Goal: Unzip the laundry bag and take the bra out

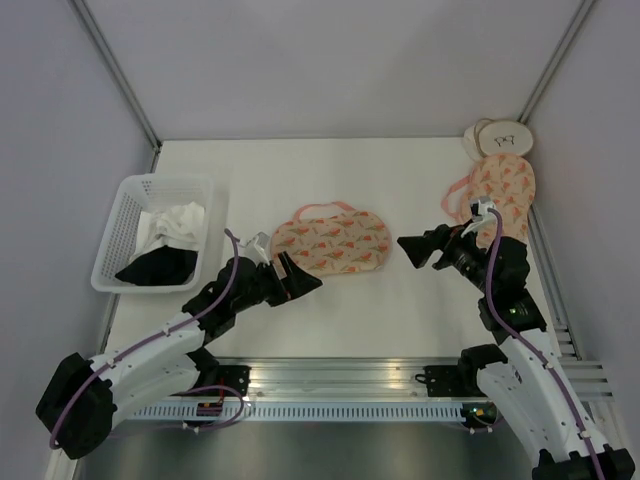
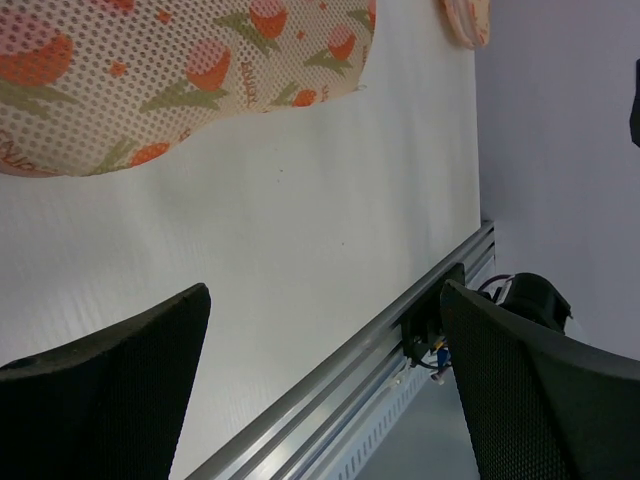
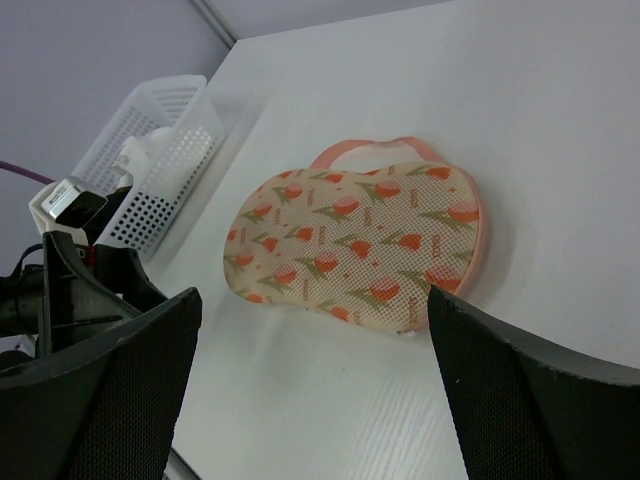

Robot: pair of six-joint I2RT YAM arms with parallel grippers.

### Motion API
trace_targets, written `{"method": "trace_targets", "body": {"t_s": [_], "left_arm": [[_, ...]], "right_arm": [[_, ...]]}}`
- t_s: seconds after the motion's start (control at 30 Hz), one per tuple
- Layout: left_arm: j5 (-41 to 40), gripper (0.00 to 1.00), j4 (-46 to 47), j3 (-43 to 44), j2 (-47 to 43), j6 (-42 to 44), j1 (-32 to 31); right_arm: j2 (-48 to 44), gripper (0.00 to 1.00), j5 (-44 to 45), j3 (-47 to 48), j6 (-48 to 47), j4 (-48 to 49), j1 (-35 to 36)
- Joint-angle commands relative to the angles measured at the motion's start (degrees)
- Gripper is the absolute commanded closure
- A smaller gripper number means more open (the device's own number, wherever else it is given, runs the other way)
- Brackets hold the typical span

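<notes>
The laundry bag [image 1: 333, 243] is a wide two-lobed peach pouch with orange print, pink trim and a pink loop at its far edge. It lies zipped shut at the table's middle. It also shows in the right wrist view [image 3: 360, 248] and at the top of the left wrist view [image 2: 170, 80]. My left gripper [image 1: 303, 277] is open and empty, just off the bag's near left end. My right gripper [image 1: 412, 250] is open and empty, a short way right of the bag. No bra shows.
A white basket [image 1: 125, 225] with white and black cloth stands at the left. A rounder pouch of the same print [image 1: 503, 190] lies at the right wall, with white round pads [image 1: 500, 135] behind it. A metal rail [image 1: 330, 375] runs along the near edge.
</notes>
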Motion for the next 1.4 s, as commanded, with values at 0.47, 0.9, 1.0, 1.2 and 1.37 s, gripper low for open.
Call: {"method": "trace_targets", "body": {"t_s": [0.47,0.9,1.0,1.2,1.37], "left_arm": [[-30.03,0.00,17.52,-0.21,18.00,-24.01,-12.72],[-36.03,0.00,34.58,5.32,43.49,-31.86,-13.51],[-37.09,0.00,38.36,7.34,47.97,-31.42,-13.42],[-35.87,0.54,44.16,8.93,51.05,-26.33,-11.76],[-22.55,0.98,44.87,9.19,49.48,-19.49,-6.93]], "right_arm": [[-7.90,0.02,-0.58,-6.32,9.98,-0.14,0.16],[-7.90,0.02,-3.21,-10.37,15.80,2.85,0.07],[-8.08,0.02,-2.86,-10.46,13.96,-0.56,0.16],[-8.78,0.02,-0.14,-10.81,13.07,-5.31,0.16],[-12.47,0.02,4.08,-12.92,14.39,-6.46,0.07]]}}
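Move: Ahead and slightly right of the left hand lies the laundry bag, its middle some 17 cm ahead, 6 cm right and 10 cm below; its near edge is only about 10 cm ahead. The bag's pink strap lies about 9 cm beyond its middle. The white basket stands about level with the bag, some 33 cm to the left hand's left. From the right hand the bag is about 15 cm ahead, 14 cm left and 21 cm below. Swinging down first and then reaching forward and right, the open left hand travels about 10 cm forward, 8 cm down and 6 cm right to the laundry bag's near edge. It turns some 30 degrees counter-clockwise on the way, then closes its fingers and pinches the edge fabric. The right hand, still open and empty, sinks about 7 cm and draws back a little, tipping downwards. ##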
